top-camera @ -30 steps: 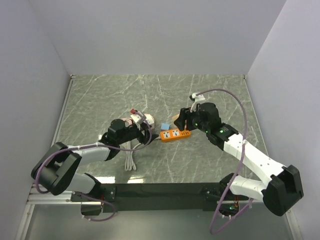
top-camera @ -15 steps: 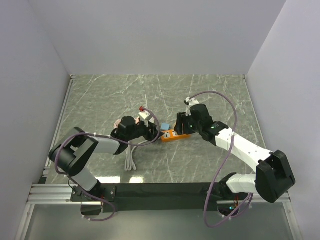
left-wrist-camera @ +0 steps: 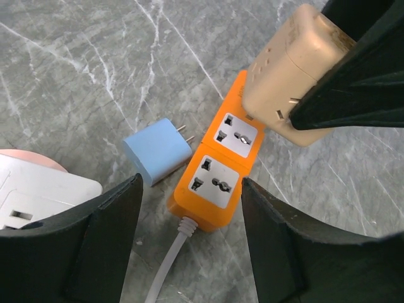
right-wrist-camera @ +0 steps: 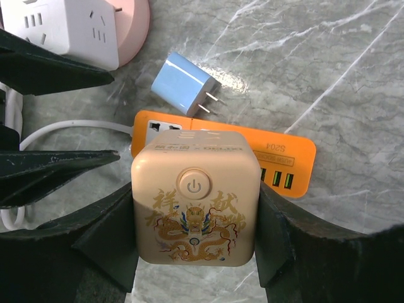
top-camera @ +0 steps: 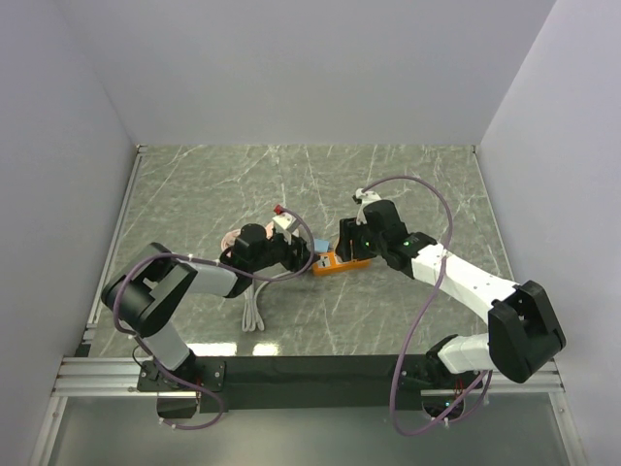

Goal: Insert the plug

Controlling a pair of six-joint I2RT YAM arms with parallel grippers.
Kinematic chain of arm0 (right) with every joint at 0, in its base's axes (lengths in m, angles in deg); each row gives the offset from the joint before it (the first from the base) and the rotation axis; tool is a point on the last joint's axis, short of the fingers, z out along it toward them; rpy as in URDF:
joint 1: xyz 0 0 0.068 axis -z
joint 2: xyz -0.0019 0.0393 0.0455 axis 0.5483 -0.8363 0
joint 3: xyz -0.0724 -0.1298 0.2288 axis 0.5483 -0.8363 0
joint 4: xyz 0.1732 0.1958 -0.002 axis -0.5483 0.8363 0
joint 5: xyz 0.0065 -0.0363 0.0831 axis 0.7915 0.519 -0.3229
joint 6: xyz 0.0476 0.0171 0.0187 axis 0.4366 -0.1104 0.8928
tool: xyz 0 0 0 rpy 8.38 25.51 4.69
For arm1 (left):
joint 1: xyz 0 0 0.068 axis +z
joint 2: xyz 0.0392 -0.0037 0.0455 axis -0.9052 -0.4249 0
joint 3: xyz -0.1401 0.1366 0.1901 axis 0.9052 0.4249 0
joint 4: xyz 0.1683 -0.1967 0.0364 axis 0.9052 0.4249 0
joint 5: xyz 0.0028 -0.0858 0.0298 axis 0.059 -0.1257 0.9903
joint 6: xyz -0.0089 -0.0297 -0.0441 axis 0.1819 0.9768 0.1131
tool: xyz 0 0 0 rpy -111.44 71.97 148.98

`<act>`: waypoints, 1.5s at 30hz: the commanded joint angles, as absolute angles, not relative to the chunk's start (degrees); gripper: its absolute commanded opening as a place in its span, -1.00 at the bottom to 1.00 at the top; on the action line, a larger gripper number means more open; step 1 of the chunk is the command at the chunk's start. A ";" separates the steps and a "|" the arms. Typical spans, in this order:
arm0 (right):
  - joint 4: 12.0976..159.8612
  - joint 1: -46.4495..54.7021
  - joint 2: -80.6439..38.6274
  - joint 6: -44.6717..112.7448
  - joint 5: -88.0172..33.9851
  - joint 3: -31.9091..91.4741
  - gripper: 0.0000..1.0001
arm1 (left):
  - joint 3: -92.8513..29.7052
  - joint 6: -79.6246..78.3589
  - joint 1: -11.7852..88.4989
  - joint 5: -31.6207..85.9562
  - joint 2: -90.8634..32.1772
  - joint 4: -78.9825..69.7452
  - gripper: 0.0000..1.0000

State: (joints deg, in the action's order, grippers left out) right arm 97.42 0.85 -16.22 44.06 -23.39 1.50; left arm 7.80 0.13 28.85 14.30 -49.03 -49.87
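Observation:
The plug [right-wrist-camera: 196, 196] is a beige cube with a power button and a gold dragon print. My right gripper [right-wrist-camera: 196, 211] is shut on its two sides. In the left wrist view the plug [left-wrist-camera: 290, 76] hangs just above the far sockets of the orange power strip [left-wrist-camera: 221, 165], its pins facing down. My left gripper [left-wrist-camera: 190, 208] is open and straddles the strip's cord end with a gap on each side. From above, both grippers, left [top-camera: 303, 260] and right [top-camera: 349, 243], meet at the strip [top-camera: 337, 262].
A blue charger plug [left-wrist-camera: 156, 150] lies on its side against the strip's left edge. A white socket cube [right-wrist-camera: 69, 28] sits on a pink disc [right-wrist-camera: 136, 25] beyond it. The strip's white cord [top-camera: 254, 309] loops toward the near edge.
My left gripper has slid right to the strip's cord end and narrowed slightly. My right gripper has lowered the plug over the strip.

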 commanded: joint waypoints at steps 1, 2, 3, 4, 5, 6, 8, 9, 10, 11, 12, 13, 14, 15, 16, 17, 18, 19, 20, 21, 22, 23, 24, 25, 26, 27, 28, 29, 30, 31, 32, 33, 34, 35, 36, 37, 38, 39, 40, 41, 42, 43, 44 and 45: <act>94.70 0.47 -15.78 43.22 -22.71 4.69 -1.00 | 6.85 1.06 28.82 17.67 -47.81 -49.36 0.40; 94.53 0.47 -15.78 43.13 -22.71 4.86 -1.00 | 7.02 1.15 28.82 19.50 -47.72 -49.45 0.40; 94.44 0.47 -15.69 43.04 -22.80 5.12 -1.00 | 7.72 1.58 28.82 20.30 -47.19 -49.71 0.40; 94.18 0.47 -15.69 42.87 -23.06 5.21 -1.00 | 8.16 1.67 28.82 21.01 -46.67 -50.32 0.40; 94.26 0.47 -15.60 42.69 -23.24 5.47 -1.00 | 8.69 1.50 28.82 22.15 -45.97 -50.76 0.40; 94.09 0.47 -15.51 42.34 -23.33 5.91 -1.00 | 9.74 1.76 28.82 22.77 -44.22 -51.11 0.40; 93.82 0.47 -15.43 41.90 -23.51 6.44 -1.00 | 11.06 1.85 28.30 24.78 -41.58 -52.26 0.41; 93.73 0.56 -15.43 41.73 -23.59 6.97 -1.00 | 12.20 1.59 27.95 25.66 -38.87 -52.52 0.42; 93.39 0.47 -15.34 41.46 -23.59 7.14 -1.00 | 12.73 1.41 27.25 26.46 -37.53 -52.79 0.43; 93.21 0.47 -15.42 41.29 -23.59 7.32 -1.00 | 13.26 1.41 26.89 27.42 -36.22 -53.05 0.44; 92.95 0.64 -15.43 41.11 -23.68 7.76 -1.00 | 14.22 1.67 26.54 30.30 -33.94 -52.88 0.45; 92.77 0.73 -15.51 40.93 -23.77 8.02 -1.00 | 14.75 1.76 26.10 31.64 -32.70 -52.70 0.45; 92.51 0.73 -15.77 40.67 -23.86 8.20 -1.00 | 15.10 1.94 26.01 33.39 -31.73 -52.61 0.47; 92.33 0.65 -15.86 40.58 -23.86 8.55 -1.00 | 15.02 3.16 25.92 37.50 -30.42 -50.09 0.50; 91.98 0.91 -15.95 40.49 -23.94 8.64 -1.00 | 14.32 3.78 25.92 40.32 -30.31 -48.15 0.51; 91.89 0.82 -15.95 40.32 -24.21 8.64 -1.00 | 12.66 4.13 25.92 42.96 -30.40 -45.78 0.54; 91.19 0.91 -15.95 40.23 -24.64 8.64 -1.00 | 12.04 5.79 25.92 45.16 -31.10 -42.97 0.56; 90.92 1.00 -15.95 40.06 -25.00 8.64 -1.00 | 11.68 7.11 25.92 49.10 -31.45 -41.99 0.58; 90.66 1.00 -15.78 39.97 -25.26 8.55 -1.00 | 10.72 7.99 25.92 50.18 -31.98 -41.37 0.62; 90.31 1.00 -15.78 39.88 -25.52 8.47 -1.00 | 10.02 10.26 25.92 51.24 -32.94 -39.45 0.66; 90.22 1.17 -15.69 39.79 -25.61 8.46 -1.00 | 9.31 11.77 25.83 54.21 -33.56 -38.30 0.69; 90.04 1.17 -15.43 39.53 -25.70 8.46 -1.00 | 8.09 12.83 25.75 55.46 -34.17 -37.59 0.71; 89.61 1.43 -15.34 39.44 -25.88 8.38 -1.00 | 7.64 13.71 25.57 56.25 -35.31 -37.24 0.72; 89.25 1.61 -14.99 39.26 -26.66 8.20 -1.00 | 7.29 14.24 25.57 57.04 -35.76 -36.88 0.74; 88.99 1.79 -14.55 39.18 -27.19 8.11 -1.00 | 6.76 14.50 25.57 57.05 -36.20 -37.14 0.76; 88.12 2.14 -14.29 39.09 -27.63 7.77 -1.00 | 6.67 14.94 25.57 56.79 -36.81 -37.58 0.78; 87.59 2.23 -14.11 39.09 -28.51 7.59 -1.00 | 6.58 15.29 25.57 56.53 -37.17 -38.89 0.79; 87.23 2.40 -13.85 38.91 -28.86 7.41 -1.00 | 6.15 15.73 25.57 55.74 -37.52 -39.34 0.82; 86.71 2.58 -13.84 38.91 -29.22 7.15 -1.00 | 5.62 16.35 25.57 55.38 -38.57 -39.43 0.84; 86.35 2.84 -13.93 38.82 -30.09 7.06 -1.00 | 4.92 16.44 25.57 55.03 -39.36 -39.17 0.85; 86.18 3.02 -14.02 38.74 -30.53 6.88 -1.00 | 3.17 16.70 25.57 55.12 -41.19 -38.03 0.86; 85.74 3.11 -14.11 38.74 -30.97 6.80 -1.00 | 2.11 16.88 25.66 55.29 -42.17 -37.24 0.86; 85.56 3.19 -14.11 38.65 -31.41 6.62 -1.00 | 1.40 16.97 25.66 55.47 -43.05 -36.45 0.86; 85.47 3.37 -14.02 38.65 -31.85 6.27 -1.00 | 0.09 17.23 25.66 55.73 -44.62 -35.31 0.86; 85.56 3.46 -13.93 38.65 -32.20 6.01 -1.00 | -0.36 17.23 25.66 56.25 -45.34 -34.69 0.86; 85.47 3.81 -13.67 38.65 -32.47 5.83 -1.00 | -0.97 17.14 25.48 56.78 -45.95 -33.90 0.86; 85.47 3.98 -13.49 38.73 -32.99 5.39 -1.00 | -2.28 16.88 25.39 57.48 -46.83 -32.59 0.86; 83.82 3.99 -13.32 38.82 -33.35 5.21 -1.00 | -2.73 16.71 25.31 59.49 -47.27 -30.75 0.86; 83.54 4.25 -12.97 38.82 -33.52 5.04 -1.00 | -3.08 16.53 25.13 60.29 -47.62 -29.77 0.85; 83.28 4.16 -12.70 38.82 -33.79 4.69 -1.00 | -3.69 16.27 25.13 61.09 -48.06 -29.15 0.86; 82.75 4.34 -12.53 38.82 -34.31 4.42 -1.00 | -3.87 16.09 25.04 61.79 -48.24 -27.93 0.86; 82.57 4.25 -12.53 38.91 -34.49 4.25 -1.00 | -4.14 16.00 25.04 62.75 -48.42 -27.48 0.85; 82.40 4.34 -12.35 38.91 -34.58 3.99 -1.00 | -4.75 15.65 24.95 63.28 -49.12 -27.13 0.84; 82.22 4.42 -12.26 38.91 -34.75 3.98 -1.00 | -5.10 15.39 24.95 63.55 -49.56 -26.25 0.83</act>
State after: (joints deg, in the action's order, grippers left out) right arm 87.43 3.91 -14.95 39.49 -33.00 4.02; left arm -2.78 16.04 25.07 59.50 -48.33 -30.11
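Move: The white adapter, sitting on the pink round socket, is about 6 cm ahead of the left hand, 5 cm to its left and 3 cm lower. The blue plug lies some 3 cm ahead and 3 cm right of that hand. From the right hand, holding the beige plug, the orange strip is about 6 cm straight below; the blue plug is some 3 cm ahead and 5 cm left, the white adapter 5 cm ahead and 13 cm left. Lift the left gripper about 7 cm while swinging it left, then carry it forward and down again to the white adapter, turning the wrist some 45 degrees counter-clockwise and opening the fingers wider to straddle it; don't close yet. Meanwhile raise the right hand about 6 cm off the orange strip, easing it slightly forward and left, tipping it up a little, and keep hold of the beige plug. ##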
